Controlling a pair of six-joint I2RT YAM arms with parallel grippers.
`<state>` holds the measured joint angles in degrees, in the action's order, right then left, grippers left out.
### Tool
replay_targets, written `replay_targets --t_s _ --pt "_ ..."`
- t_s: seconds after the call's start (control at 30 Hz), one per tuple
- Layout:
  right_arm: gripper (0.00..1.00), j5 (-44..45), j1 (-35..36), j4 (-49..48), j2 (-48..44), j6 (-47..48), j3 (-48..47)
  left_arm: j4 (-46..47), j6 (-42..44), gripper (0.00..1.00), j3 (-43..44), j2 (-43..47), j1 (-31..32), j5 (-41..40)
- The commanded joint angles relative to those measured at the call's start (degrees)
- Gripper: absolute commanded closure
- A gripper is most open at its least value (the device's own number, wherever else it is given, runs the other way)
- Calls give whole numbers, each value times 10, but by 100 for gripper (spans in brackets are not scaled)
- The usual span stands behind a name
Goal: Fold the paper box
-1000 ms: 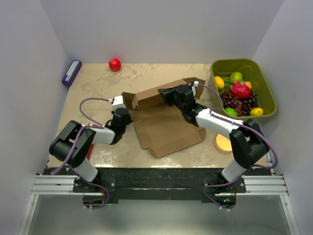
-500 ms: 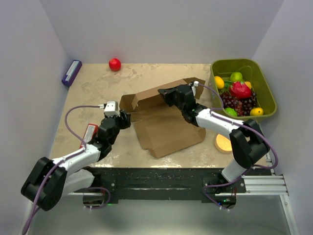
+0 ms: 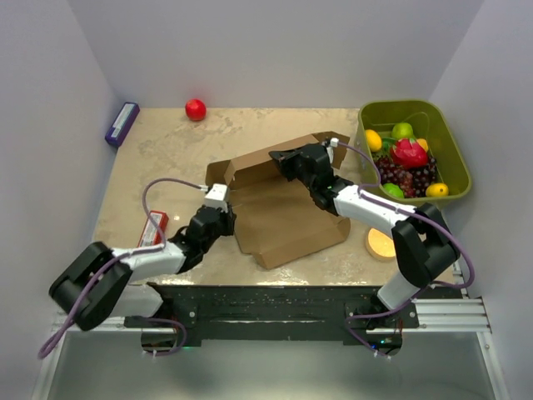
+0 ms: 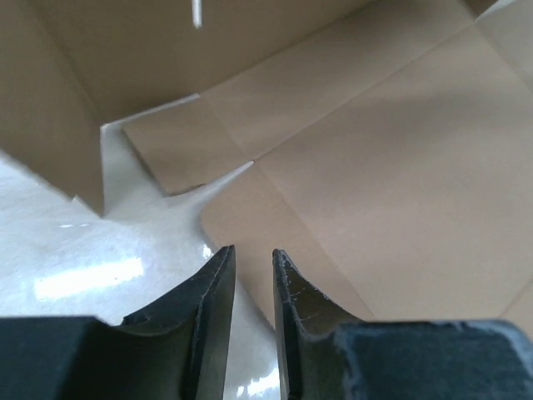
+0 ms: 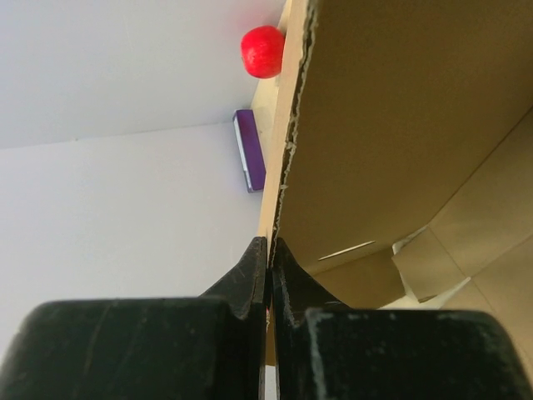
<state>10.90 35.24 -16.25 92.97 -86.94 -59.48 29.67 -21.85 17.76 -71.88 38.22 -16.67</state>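
The paper box is brown cardboard lying open mid-table, its base panel flat and its back wall standing up. My right gripper is shut on the top edge of that wall. In the right wrist view the corrugated edge of the box runs straight into the pinched right gripper. My left gripper sits low at the base panel's left edge. In the left wrist view the left gripper is open by a narrow gap with bare table showing through, and the box lies just beyond its tips.
A green bin of fruit stands at the back right. A red ball and a purple box lie along the back edge. A red packet lies by the left arm. An orange disc sits right of the box.
My left arm drew back from the box's left flap, then swung right and nearer, to the base panel's left edge. The right gripper and the raised wall have not moved.
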Motion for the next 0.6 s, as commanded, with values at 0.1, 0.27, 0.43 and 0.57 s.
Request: replay_targets --t_s 0.1,0.27,0.43,0.57 --pt "100 5 2 10 -32 11 10 34 5 75 96 -123 -51 19" --pt "100 14 2 15 -40 17 11 22 -28 75 100 -138 -91 -12" --pt "100 17 3 17 -37 17 9 2 -45 75 103 -153 -104 -42" --pt "100 7 2 16 -28 13 7 -13 -53 76 115 -179 -104 -57"
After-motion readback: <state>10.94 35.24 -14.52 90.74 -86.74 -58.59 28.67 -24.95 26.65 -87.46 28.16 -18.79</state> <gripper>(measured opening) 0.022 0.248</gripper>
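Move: The raised wall's left corner flap stands about 13 cm ahead of the left hand, 4 cm to its left and 3 cm higher; the red box is on the table some 21 cm to the hand's left, level with it. The small base tab lies about 8 cm straight ahead of the left hand, 5 cm below it. From the right hand, holding the wall's upper edge, the corner flap is roughly 14 cm left, 5 cm back and 10 cm lower. The raised wall's left corner flap is what the left hand closes in on: it goes forward about 5 cm over the table, first dipping, then bearing left some 5 cm. Overall it sinks about 3 cm and swings 10 to 15 degrees counter-clockwise, fingers slightly open; touch on the flap can't be made out. The right hand keeps its pinch on the wall's edge, barely shifting. ##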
